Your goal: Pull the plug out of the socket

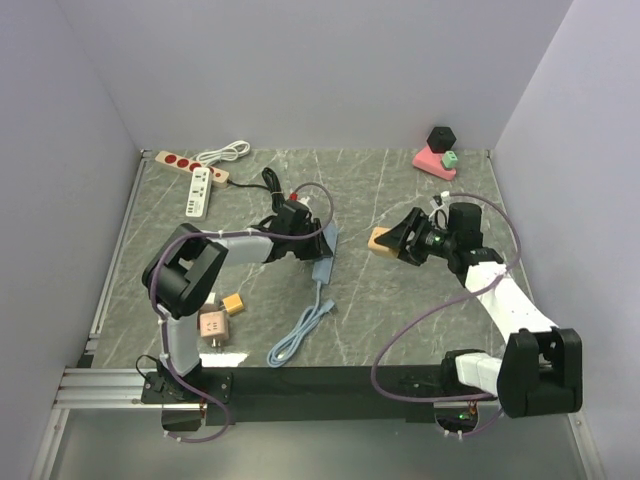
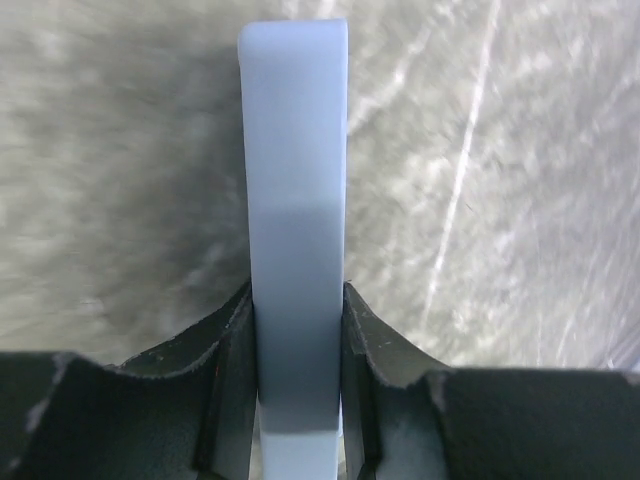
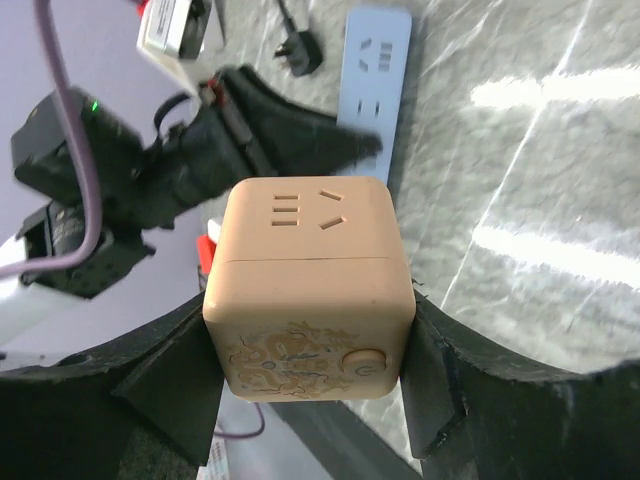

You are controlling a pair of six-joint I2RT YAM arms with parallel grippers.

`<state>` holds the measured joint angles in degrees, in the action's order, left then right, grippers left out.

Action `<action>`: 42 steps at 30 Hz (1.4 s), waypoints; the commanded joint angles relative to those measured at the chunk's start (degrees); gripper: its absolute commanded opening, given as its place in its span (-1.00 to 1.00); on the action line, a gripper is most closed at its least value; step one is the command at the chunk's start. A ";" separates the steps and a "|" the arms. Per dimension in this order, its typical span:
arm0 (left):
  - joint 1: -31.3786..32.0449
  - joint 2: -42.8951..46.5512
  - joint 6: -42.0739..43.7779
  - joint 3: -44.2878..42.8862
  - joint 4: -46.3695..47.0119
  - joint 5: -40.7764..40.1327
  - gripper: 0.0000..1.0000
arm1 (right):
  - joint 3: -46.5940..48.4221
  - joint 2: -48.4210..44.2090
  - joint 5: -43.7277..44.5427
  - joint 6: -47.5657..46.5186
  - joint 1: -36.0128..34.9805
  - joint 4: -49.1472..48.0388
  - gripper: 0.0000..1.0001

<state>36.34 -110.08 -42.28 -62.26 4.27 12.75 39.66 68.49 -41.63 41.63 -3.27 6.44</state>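
Note:
A light blue power strip [image 1: 326,256] lies on the grey marble table, its blue cord trailing toward the near edge. My left gripper [image 1: 305,240] is shut on it; in the left wrist view the strip [image 2: 296,190] stands edge-on between the pads, with the gripper [image 2: 297,340] clamped on both sides. My right gripper [image 1: 398,240] is shut on a tan cube socket [image 1: 381,239], held to the right of the strip and apart from it. In the right wrist view the cube [image 3: 308,290] fills the gripper [image 3: 308,335], with the blue strip [image 3: 375,85] beyond it.
A beige strip with red sockets [image 1: 185,160], a white strip [image 1: 198,192], a white cable [image 1: 225,152] and a black plug [image 1: 270,180] lie at the back left. A pink cube [image 1: 213,325] and an orange cube [image 1: 234,303] sit near left. Pink, green and black blocks [image 1: 440,157] stand back right.

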 commanded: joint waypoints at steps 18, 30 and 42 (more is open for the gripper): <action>-39.29 -4.75 -3.94 -36.94 -10.09 7.72 -0.99 | 3.23 -8.55 -2.50 -4.01 -0.33 11.32 -1.00; -48.02 -22.55 -13.44 -47.61 -4.01 12.12 -0.61 | 9.29 0.05 6.02 -0.42 -20.71 7.82 -1.00; -50.05 1.78 -7.64 -29.25 -7.00 11.58 0.99 | 40.18 37.48 10.24 -2.25 -40.13 7.70 -1.00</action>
<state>-13.45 -118.19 -53.17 -94.39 -2.87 23.20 70.59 101.80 -32.53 40.69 -40.36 15.14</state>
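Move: The left hand holds the blue strip; the red-socket strip where it goes lies about 24 cm ahead and 40 cm left, slightly lower, the white strip 16 ahead and 36 left, the white cable coil 30 ahead and 31 left. For the cube plug in the right hand, the yellow block is about 10 cm back, 40 left, 14 below; the pink block is 15 back, 45 left. The left hand carries the blue strip left and forward in a high arc, some 37 cm left and 30 forward, turning nearly 50 degrees counter-clockwise, lowers it by the red-socket strip, opens wide and backs up and away. Keeping its grip on the cube plug, the right hand first eases back, then sweeps about 20 cm left towards the yellow block, sinking late and turning counter-clockwise. ##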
